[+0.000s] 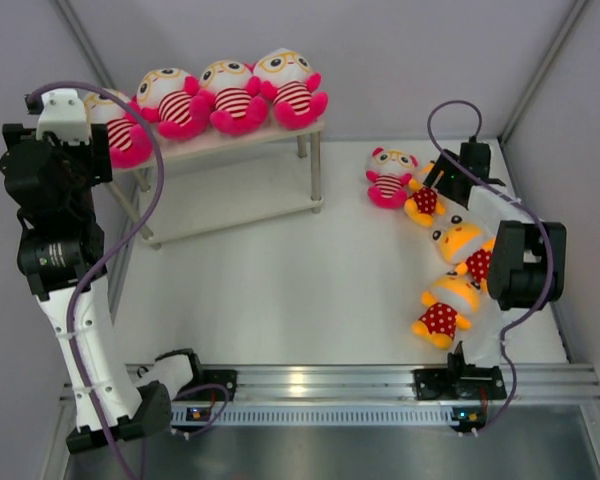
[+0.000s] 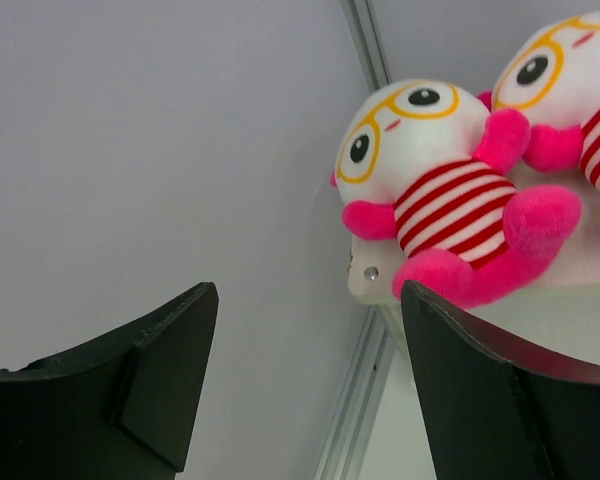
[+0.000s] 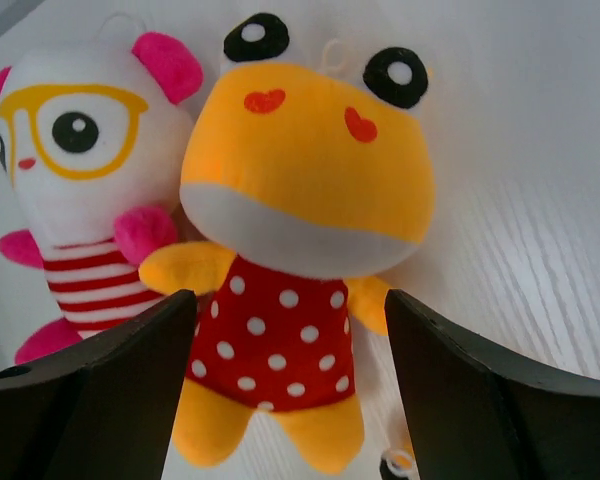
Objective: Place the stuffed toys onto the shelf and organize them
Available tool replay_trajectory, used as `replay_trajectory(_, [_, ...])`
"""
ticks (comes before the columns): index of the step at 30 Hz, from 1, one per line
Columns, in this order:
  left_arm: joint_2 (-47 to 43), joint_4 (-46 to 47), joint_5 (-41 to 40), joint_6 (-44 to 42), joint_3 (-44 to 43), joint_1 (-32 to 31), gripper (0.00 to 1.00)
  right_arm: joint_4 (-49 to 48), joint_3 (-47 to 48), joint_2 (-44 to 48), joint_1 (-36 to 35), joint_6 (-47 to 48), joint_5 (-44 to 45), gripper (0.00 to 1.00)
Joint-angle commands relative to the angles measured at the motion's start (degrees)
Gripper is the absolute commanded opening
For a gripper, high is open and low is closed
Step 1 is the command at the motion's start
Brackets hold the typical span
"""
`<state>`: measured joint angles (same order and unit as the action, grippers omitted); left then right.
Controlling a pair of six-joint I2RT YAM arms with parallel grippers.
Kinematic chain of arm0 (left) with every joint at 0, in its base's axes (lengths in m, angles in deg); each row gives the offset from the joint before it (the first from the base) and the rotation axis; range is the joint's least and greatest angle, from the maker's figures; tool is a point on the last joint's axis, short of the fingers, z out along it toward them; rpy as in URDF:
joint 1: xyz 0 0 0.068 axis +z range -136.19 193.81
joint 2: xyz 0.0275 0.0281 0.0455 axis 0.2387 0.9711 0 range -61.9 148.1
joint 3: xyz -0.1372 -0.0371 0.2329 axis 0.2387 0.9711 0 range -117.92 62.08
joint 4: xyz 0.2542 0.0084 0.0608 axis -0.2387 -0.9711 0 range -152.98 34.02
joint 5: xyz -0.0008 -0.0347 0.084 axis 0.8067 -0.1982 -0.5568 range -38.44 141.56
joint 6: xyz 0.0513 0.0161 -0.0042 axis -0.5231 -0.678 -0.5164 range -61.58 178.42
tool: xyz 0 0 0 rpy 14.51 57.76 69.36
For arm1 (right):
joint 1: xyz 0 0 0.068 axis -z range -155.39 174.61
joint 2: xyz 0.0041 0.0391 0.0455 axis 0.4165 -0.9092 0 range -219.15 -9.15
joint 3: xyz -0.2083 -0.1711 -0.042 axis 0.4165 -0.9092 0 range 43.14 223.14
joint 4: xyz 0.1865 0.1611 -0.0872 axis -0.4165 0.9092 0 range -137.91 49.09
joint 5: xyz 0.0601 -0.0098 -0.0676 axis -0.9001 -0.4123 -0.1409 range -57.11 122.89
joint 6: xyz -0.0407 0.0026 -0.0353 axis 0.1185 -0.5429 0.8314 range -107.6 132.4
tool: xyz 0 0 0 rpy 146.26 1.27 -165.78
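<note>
The shelf [image 1: 242, 203] stands at the back left. Several striped stuffed toys [image 1: 232, 97] sit in a row on its top board, the leftmost [image 1: 126, 137] partly hidden behind my left arm. My left gripper [image 2: 308, 295] is open and empty, just left of and below that end toy [image 2: 442, 192], which rests at the board's corner [image 2: 365, 275]. Another striped toy [image 1: 388, 175] lies on the table at the right, beside three orange polka-dot toys [image 1: 442, 308]. My right gripper [image 3: 290, 300] hangs open over the farthest orange toy [image 3: 300, 200], fingers on either side of its body, not touching it.
The shelf's lower board [image 1: 220, 215] holds nothing. Grey walls enclose the table at the left, back and right. A metal rail [image 1: 310, 380] with both arm bases runs along the near edge. The right arm [image 1: 525, 262] reaches over the row of orange toys.
</note>
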<state>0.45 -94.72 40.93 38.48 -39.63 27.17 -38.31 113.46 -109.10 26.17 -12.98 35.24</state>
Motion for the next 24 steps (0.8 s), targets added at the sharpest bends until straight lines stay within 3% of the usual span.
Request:
replay_trajectory(1, [0.94,-5.38,1.49,-1.32,1.95,-0.01,0.8,-0.03,7.36,-6.04,0.63,-2.73,-8.06,0.76])
replay_trajectory(5, [0.49,-7.48,2.63,-1.32,2.31,-0.09,0.8,-0.63,6.5,-10.53,0.63,-4.93,-7.09,0.73])
replay_trajectory(9, [0.49,-12.23,7.46,-0.36,0.03,-0.53,0.8,-4.86,2.54,-10.54,0.46,-4.5,-11.66,0.65])
replay_trajectory(12, [0.06,-15.57,13.69,1.04,-0.94,-0.71,0.8,-4.69,2.45,-10.8,0.46,-3.53,-12.8,0.35])
replay_trajectory(13, [-0.29,-17.4,17.36,1.4,-1.12,-0.8,0.8,-4.68,2.36,-10.19,0.46,-3.36,-13.07,0.16])
replay_trajectory(14, [-0.56,-18.2,18.88,1.83,-1.03,-0.8,0.8,-4.77,1.58,-9.49,0.46,-3.09,-12.81,0.04])
replay_trajectory(15, [-0.91,-19.08,20.98,2.36,-0.95,-0.8,0.8,-5.03,0.79,-8.35,0.46,-3.09,-12.37,0.0])
replay_trajectory(22, [-2.23,-26.47,36.54,0.61,0.19,-1.32,0.8,-3.55,-7.56,14.81,-1.12,1.47,-2.71,0.0])
replay_trajectory(24, [-2.75,-28.22,41.1,-0.26,1.07,-1.67,0.8,-2.84,-9.75,19.76,-5.66,4.63,3.5,0.0])
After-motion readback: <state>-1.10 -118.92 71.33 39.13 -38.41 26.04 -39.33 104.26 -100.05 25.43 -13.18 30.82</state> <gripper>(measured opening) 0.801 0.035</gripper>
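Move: The yellow toy I go for with my right hand lies about 2 cm ahead, 2 cm to its left and 7 cm below. A panda lies some 3 cm farther out and 12 cm left of that toy; a second yellow toy lies roughly 15 cm nearer me and 7 cm right of it. From my left hand, the first toy is about 22 cm ahead, 69 cm right and 46 cm down; the leftmost shelf panda is 18 cm ahead, 2 cm left and 6 cm lower. I sink my open right hand about 5 cm onto the yellow toy, easing a little forward and left, and shut the fingers on its neck under the chin; then, keeping the pinch, I draw it back and up, some 6 cm each way. Meanwhile my left hand, empty and open, leaves the shelf panda, first dropping, then swinging right, about 10 cm each, turning clockwise some 30 degrees and tipping down. ##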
